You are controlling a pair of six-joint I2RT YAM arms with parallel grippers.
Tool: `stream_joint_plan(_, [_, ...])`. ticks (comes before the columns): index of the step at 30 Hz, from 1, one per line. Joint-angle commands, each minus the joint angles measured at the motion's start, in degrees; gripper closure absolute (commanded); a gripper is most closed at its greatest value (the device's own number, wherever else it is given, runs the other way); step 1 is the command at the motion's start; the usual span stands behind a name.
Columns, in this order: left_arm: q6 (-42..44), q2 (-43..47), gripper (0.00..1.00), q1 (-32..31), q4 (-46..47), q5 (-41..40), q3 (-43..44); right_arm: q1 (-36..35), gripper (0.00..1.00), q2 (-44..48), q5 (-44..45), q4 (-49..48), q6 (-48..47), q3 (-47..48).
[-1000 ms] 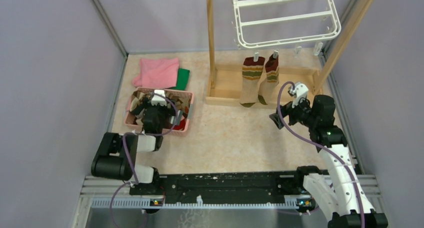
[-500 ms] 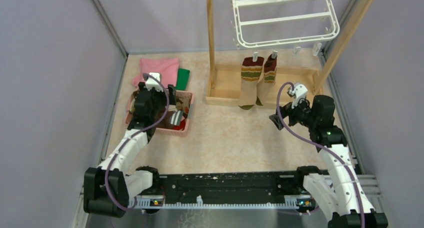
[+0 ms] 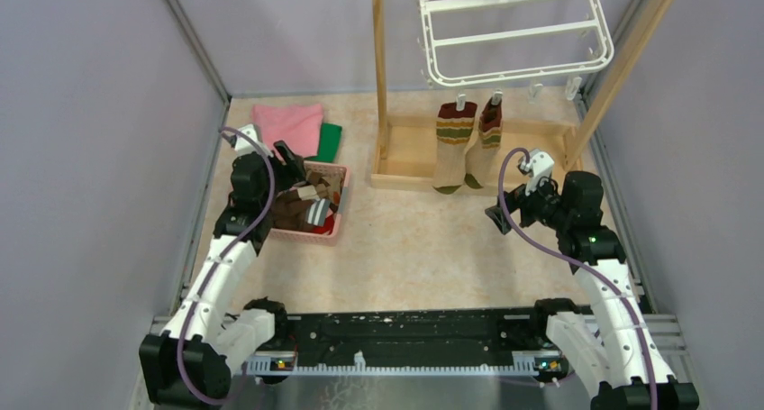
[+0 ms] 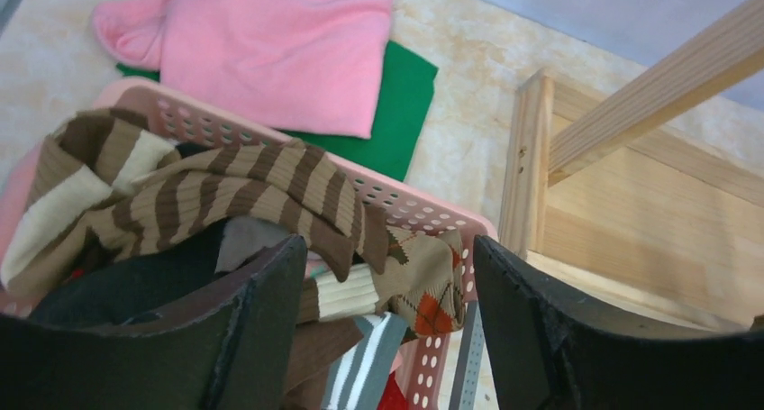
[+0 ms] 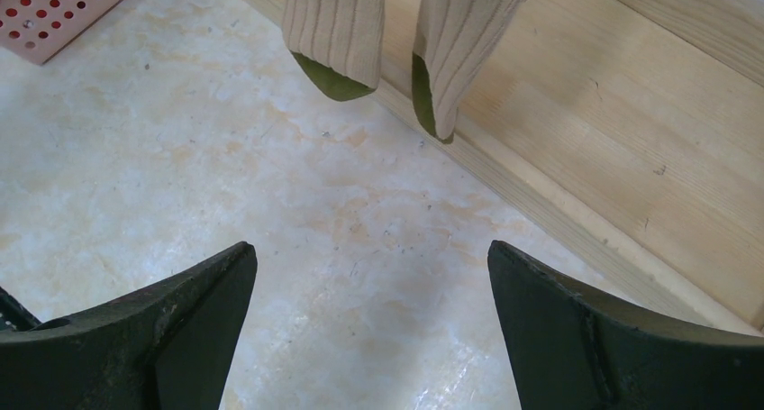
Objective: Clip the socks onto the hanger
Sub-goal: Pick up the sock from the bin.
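Several striped socks [image 3: 304, 205] lie heaped in a pink basket [image 3: 340, 210]. My left gripper [image 3: 286, 160] hovers over the basket's far edge, open, with nothing between its fingers. In the left wrist view a brown-and-cream sock [image 4: 225, 189] and an argyle sock [image 4: 432, 288] lie below the left gripper [image 4: 387, 257]. Two banded socks [image 3: 455, 144] hang side by side from clips on the white hanger [image 3: 513, 68]. My right gripper [image 3: 498, 216] stands open over the floor, in front of those hanging socks [image 5: 335, 31] and apart from them.
A pink cloth [image 3: 284, 129] lies on a green cloth [image 3: 330, 141] behind the basket. The wooden frame's post [image 3: 378, 68] and base [image 3: 410, 153] stand at the back, another post [image 3: 622, 59] leaning at the right. Purple walls close both sides.
My left arm has lifted its gripper higher above the basket. Its jaws have narrowed a little. The right arm has stayed still.
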State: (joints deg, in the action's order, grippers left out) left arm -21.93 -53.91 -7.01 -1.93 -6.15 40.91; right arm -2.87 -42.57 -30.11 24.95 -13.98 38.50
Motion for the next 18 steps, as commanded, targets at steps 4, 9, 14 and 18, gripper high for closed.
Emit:
stream_joint_plan(4, [-17.8, -6.5, 0.37, 0.1, -17.8, -11.0, 8.0, 0.0, 0.01, 0.1, -0.7, -0.7, -1.0, 0.6])
stream_joint_plan(9, [-21.5, -10.2, 0.32, 0.1, -17.1, -13.0, 8.3, 0.0, 0.01, 0.1, -0.8, -0.6, -1.0, 0.5])
stream_joint_plan(14, [-22.6, -14.9, 0.40, 0.1, -15.7, -13.8, 9.8, 0.0, 0.01, 0.3, -0.4, -0.6, -1.1, 0.5])
stream_joint_plan(18, [-23.3, -15.8, 0.73, 0.1, -16.8, -12.5, 12.1, 0.0, 0.01, 0.4, -0.1, -0.5, -1.2, 0.4])
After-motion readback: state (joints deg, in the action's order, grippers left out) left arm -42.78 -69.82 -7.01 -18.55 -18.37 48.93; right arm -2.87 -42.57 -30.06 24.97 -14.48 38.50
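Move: The striped sock lies on the heap in the bin; its near end, between the line of the open left fingers, is about 4 cm ahead of the left hand, 2 cm left and some 13 cm below. A blue-and-white striped sock sits roughly 3 cm behind and 2 cm right of that hand, and the green cloth on the table lies about 16 cm ahead and 4 cm right. From the idle right hand, the striped sock's end is some 13 cm ahead and 42 cm left. The left hand, already over the bin and partly closed, sinks about 8 cm towards the near end of the striped sock, easing some 2.5 cm to its left as the fingers tip down and swing counter-clockwise by roughly 20 degrees each. The opening hardly changes through most of the descent, then the fingers draw together to about half their starting gap right over the sock's end, though a grip on the cloth can't be made out. ##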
